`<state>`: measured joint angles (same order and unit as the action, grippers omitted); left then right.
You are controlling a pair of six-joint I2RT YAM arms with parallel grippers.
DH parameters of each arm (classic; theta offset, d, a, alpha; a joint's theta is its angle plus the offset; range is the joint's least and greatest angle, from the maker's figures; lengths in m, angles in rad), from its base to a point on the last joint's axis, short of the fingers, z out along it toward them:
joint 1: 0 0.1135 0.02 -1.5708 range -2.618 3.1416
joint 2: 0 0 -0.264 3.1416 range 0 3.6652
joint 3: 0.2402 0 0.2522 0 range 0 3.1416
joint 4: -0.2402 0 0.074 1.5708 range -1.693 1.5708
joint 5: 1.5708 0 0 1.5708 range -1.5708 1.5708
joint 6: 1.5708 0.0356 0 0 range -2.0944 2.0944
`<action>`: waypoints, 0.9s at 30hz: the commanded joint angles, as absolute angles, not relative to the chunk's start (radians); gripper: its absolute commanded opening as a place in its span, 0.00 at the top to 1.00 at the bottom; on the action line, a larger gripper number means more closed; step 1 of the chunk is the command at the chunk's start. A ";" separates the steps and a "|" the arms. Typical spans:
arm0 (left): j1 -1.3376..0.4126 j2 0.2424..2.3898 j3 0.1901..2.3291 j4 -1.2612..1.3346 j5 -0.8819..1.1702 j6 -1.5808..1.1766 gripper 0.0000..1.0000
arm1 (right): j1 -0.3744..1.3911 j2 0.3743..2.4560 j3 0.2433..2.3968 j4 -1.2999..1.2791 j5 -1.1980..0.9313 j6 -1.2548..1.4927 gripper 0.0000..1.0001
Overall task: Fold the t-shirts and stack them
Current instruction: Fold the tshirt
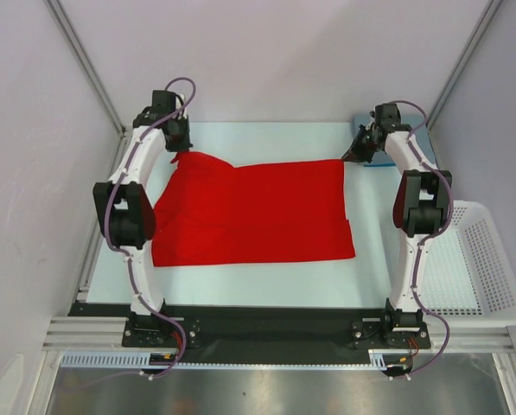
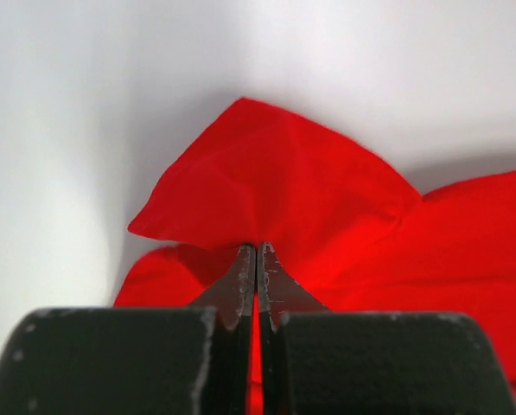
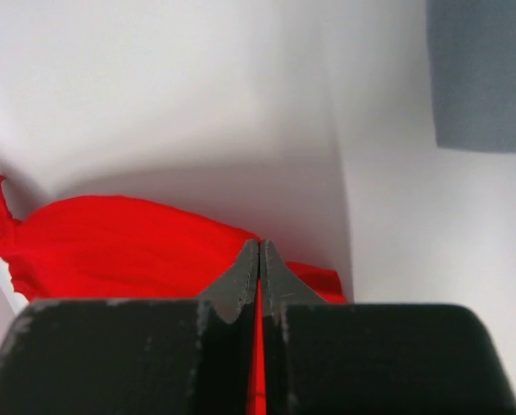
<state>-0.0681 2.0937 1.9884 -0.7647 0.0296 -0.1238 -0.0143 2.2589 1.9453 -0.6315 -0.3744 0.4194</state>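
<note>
A red t-shirt [image 1: 253,212] lies spread on the white table, stretched between both arms at its far edge. My left gripper [image 1: 176,145] is shut on the shirt's far left corner; in the left wrist view the red cloth [image 2: 283,186] bunches up just past the closed gripper [image 2: 257,249]. My right gripper [image 1: 359,153] is shut on the far right corner; in the right wrist view red cloth [image 3: 128,246] runs left from the closed gripper [image 3: 259,245], with a strip showing between the jaws.
A white mesh basket [image 1: 478,259] stands at the table's right edge. A blue-grey folded cloth [image 1: 380,162] lies behind the right gripper, also in the right wrist view [image 3: 482,78]. White walls enclose the back and sides.
</note>
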 commanded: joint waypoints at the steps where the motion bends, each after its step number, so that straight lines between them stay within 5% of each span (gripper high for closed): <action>1: -0.069 1.997 1.921 -0.747 0.020 -0.129 1.00 | -0.006 2.171 1.925 -0.666 -0.370 0.439 1.00; 27: -0.072 1.611 1.471 -0.759 -0.021 -0.230 1.00 | -0.003 1.997 1.687 -0.718 -0.370 0.431 1.00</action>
<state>-0.0681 1.6855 1.5009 -0.7658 -0.0006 -0.2043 -0.0048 2.0689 1.7077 -0.7078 -0.3714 0.4332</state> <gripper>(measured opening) 0.008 0.010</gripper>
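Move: Each closed gripper still holds the t-shirt's far edge near one end, to be brought back to its near edge. The near left corner lies about 31 cm back and 6 cm left of the left hand, some 16 cm below; the near right corner lies roughly 32 cm straight back from the right hand, 9 cm below. From the right hand, the blue-grey box stands about 12 cm ahead and 21 cm right, the white basket some 32 cm back and 38 cm right. Keep both grippers shut on the t-shirt and draw the held edge back over the cloth towards its near edge. Bring the left gripper back about 12 cm, with small dips and rises, and let the right one follow more slowly, some 7 cm back at nearly level height, its fingers tipping slightly further down. ##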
